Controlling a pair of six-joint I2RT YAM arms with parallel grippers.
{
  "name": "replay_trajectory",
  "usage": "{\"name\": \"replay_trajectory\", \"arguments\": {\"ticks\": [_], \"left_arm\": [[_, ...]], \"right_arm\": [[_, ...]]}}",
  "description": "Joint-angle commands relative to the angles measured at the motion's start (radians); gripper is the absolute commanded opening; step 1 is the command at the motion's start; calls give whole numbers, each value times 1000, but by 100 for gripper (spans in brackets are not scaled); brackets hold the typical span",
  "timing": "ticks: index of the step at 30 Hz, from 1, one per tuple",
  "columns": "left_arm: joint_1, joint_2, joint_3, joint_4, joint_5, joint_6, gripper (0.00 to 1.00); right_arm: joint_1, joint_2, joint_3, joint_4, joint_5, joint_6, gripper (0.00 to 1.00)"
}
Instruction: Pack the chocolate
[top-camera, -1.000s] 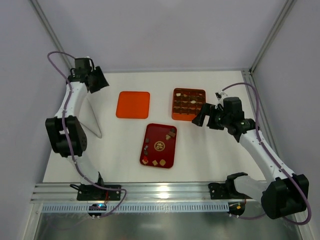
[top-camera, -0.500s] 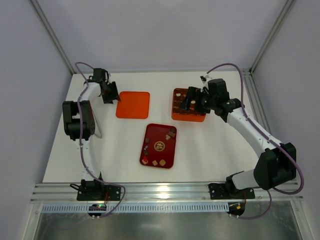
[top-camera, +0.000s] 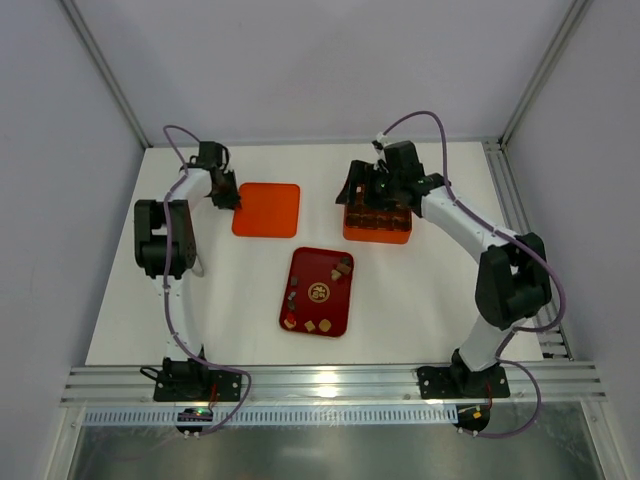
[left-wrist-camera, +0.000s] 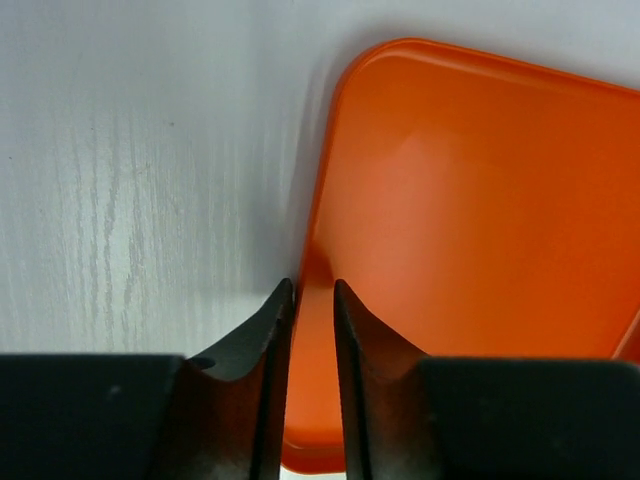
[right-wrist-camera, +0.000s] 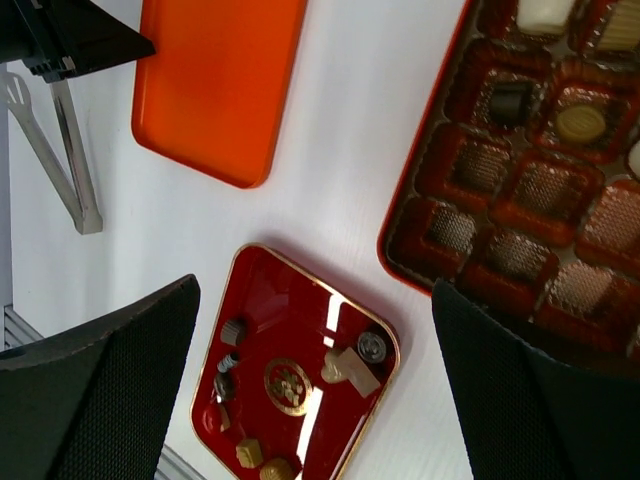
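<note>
Several small chocolate pieces (right-wrist-camera: 347, 368), dark, tan and cream, lie in the dark red tray (right-wrist-camera: 265, 290), mid-table in the top view (top-camera: 312, 265). More chocolate (right-wrist-camera: 580, 122) fills some cells of the orange box (right-wrist-camera: 470, 165); the near cells are empty. My right gripper (right-wrist-camera: 315, 285) hangs open and empty, high above the gap between tray and box, and sits over the box's left part (top-camera: 362, 192). My left gripper (left-wrist-camera: 312, 300) is shut on the left rim of the flat orange lid (left-wrist-camera: 470, 200), one finger (left-wrist-camera: 272, 330) outside it and one inside.
The orange lid (top-camera: 266, 210) lies on the white table left of the box (top-camera: 378, 230). Metal tongs lie near the left arm. Walls and frame posts close in the back and sides.
The left arm came down to the lid's edge and its jaws narrowed onto the rim. The right arm moved left and back, from beside the box to over it.
</note>
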Motion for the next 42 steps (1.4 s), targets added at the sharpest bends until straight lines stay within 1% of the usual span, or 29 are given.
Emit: {"name": "replay_trajectory", "arguments": {"ticks": [1, 2, 3, 6, 7, 9, 10, 12, 13, 15, 19, 21, 24, 33, 42], "left_arm": [[0, 5, -31, 27, -21, -1, 21], [0, 5, -31, 27, -22, -2, 19], [-2, 3, -30, 27, -21, -1, 12], [0, -5, -28, 21, -2, -1, 3], [0, -9, -28, 18, 13, 1, 0], [1, -12, -30, 13, 31, 2, 0], [3, -14, -25, 11, 77, 11, 0], [4, -15, -17, -7, 116, 20, 0], [7, -20, -14, -8, 134, 22, 0], [24, -20, -8, -8, 232, 19, 0], [30, -23, -5, -5, 312, -1, 0], [76, -25, -3, -5, 353, -19, 0], [89, -38, -14, 1, 381, -25, 0], [102, -72, -39, 8, 429, -39, 0], [136, -94, -43, 27, 516, -85, 0]], "right_arm": [[32, 74, 122, 52, -12, 11, 97], [38, 124, 142, 49, -14, 11, 97], [49, 151, 187, 49, -21, 13, 97], [66, 256, 266, 32, -33, 11, 97], [72, 289, 319, 29, -50, 10, 97], [77, 374, 382, 1, -61, 5, 96], [81, 399, 440, -5, -76, 2, 96], [84, 468, 491, -25, -89, 1, 96], [89, 485, 528, -28, -99, 2, 96], [93, 531, 571, -34, -113, -2, 95], [95, 580, 631, -42, -126, -4, 95], [100, 617, 674, -46, -139, 4, 94], [109, 659, 721, -60, -142, 10, 94], [133, 692, 739, -69, -95, 33, 94], [149, 719, 751, -75, -75, 54, 93]]}}
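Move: At the left fingertips, partly open around its left rim, lies the orange lid, its middle about 8 cm to the right, 1 cm back and 1 cm lower; the metal tongs lie some 12 cm left and 11 cm back. From the right hand the lid's middle is about 24 cm left, 9 cm ahead and 15 cm below, with the chocolate box 6 cm right and 10 cm ahead, and the red tray 11 cm left and 15 cm back. Closing fully on the lid's left rim, the left fingers pinch it; the hand then works right, left and right again, ending about 2 cm back and up and slightly to the right, tilted some 25 degrees so the fingertips point more to the right. Meanwhile the wide-open right hand sweeps about 14 cm left, forward and down from over the chocolate box to above the lid's right rim, not yet gripping. ##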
